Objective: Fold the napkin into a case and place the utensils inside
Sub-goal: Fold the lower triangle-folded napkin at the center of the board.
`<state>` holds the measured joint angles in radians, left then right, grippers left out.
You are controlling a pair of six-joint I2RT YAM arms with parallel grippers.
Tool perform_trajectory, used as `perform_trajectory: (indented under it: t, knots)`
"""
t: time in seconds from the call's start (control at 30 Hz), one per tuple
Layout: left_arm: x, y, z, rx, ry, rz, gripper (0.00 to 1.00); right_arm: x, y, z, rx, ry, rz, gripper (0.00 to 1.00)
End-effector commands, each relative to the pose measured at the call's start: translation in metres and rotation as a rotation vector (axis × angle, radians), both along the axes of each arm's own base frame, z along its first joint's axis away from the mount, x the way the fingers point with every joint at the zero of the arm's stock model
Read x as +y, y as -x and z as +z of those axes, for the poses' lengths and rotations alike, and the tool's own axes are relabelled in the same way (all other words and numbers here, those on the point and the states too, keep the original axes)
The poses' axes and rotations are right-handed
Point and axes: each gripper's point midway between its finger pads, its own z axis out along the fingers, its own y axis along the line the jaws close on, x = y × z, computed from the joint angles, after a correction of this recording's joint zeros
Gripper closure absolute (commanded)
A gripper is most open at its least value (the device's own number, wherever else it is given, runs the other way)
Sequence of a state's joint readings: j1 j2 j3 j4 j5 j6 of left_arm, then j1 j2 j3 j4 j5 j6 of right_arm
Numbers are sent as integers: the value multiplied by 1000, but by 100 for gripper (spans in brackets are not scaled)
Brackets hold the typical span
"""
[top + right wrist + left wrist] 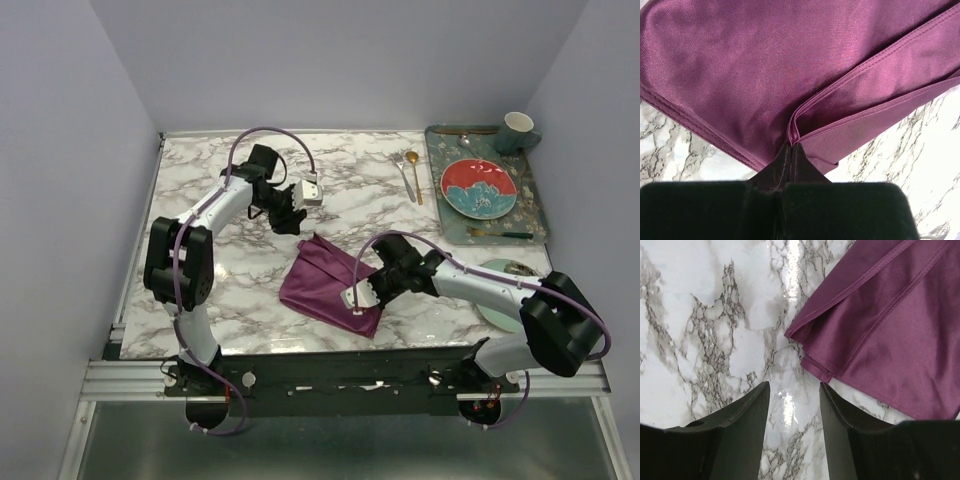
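Observation:
The plum-purple napkin (322, 278) lies folded in layers on the marble table, near the middle. My right gripper (366, 300) is at its far right corner, shut on the layered hem of the napkin (765, 65); the jaws (791, 145) pinch the folded edges together. My left gripper (285, 216) hovers just beyond the napkin's far corner, open, with only bare marble between its fingers (794, 386); the napkin's corner (890, 330) lies just ahead to the right. The utensils, a silver fork (402, 173) and a gold spoon (415, 180), lie side by side at the back of the table.
A teal tray (533, 205) at the back right holds a red plate (479, 187), a mug (518, 130) and a green-handled gold utensil (500, 233). A pale green plate (505, 290) lies partly under my right arm.

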<state>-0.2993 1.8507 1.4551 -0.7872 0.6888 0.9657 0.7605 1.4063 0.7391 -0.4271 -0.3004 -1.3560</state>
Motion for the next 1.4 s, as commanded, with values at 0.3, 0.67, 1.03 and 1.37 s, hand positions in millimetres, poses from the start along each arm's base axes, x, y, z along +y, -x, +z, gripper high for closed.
perform_trajectory:
  t: [0.3,0.67,1.03,1.37]
  knots:
    - [-35,-2,-26,-221,-10,-304,44,1,8,2,-9,-17,38,99]
    - [-45,2,-51,-222,-79,-390,53,0,8,4,-14,-22,31,99]
    - [-29,26,-33,-240,-106,-404,93,-2,11,16,-18,-41,11,99]
    - [-14,69,-40,-156,-154,-380,100,-8,19,7,27,-23,-7,99]
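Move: The upper flap's loose corner, at the napkin's far left end, lies about 4 cm to the right of the open left hand, 1 cm back and 6 cm below. The napkin's middle is some 10 cm back and 9 cm right of that hand; the fork is about 14 cm ahead and 25 cm right. From the right hand, already shut on the napkin's near right edge, the flap corner is about 13 cm ahead and 14 cm left. Left hand dips down-right about 7 cm, turning clockwise, pinches the flap corner, draws back and lifts; right keeps hold. ##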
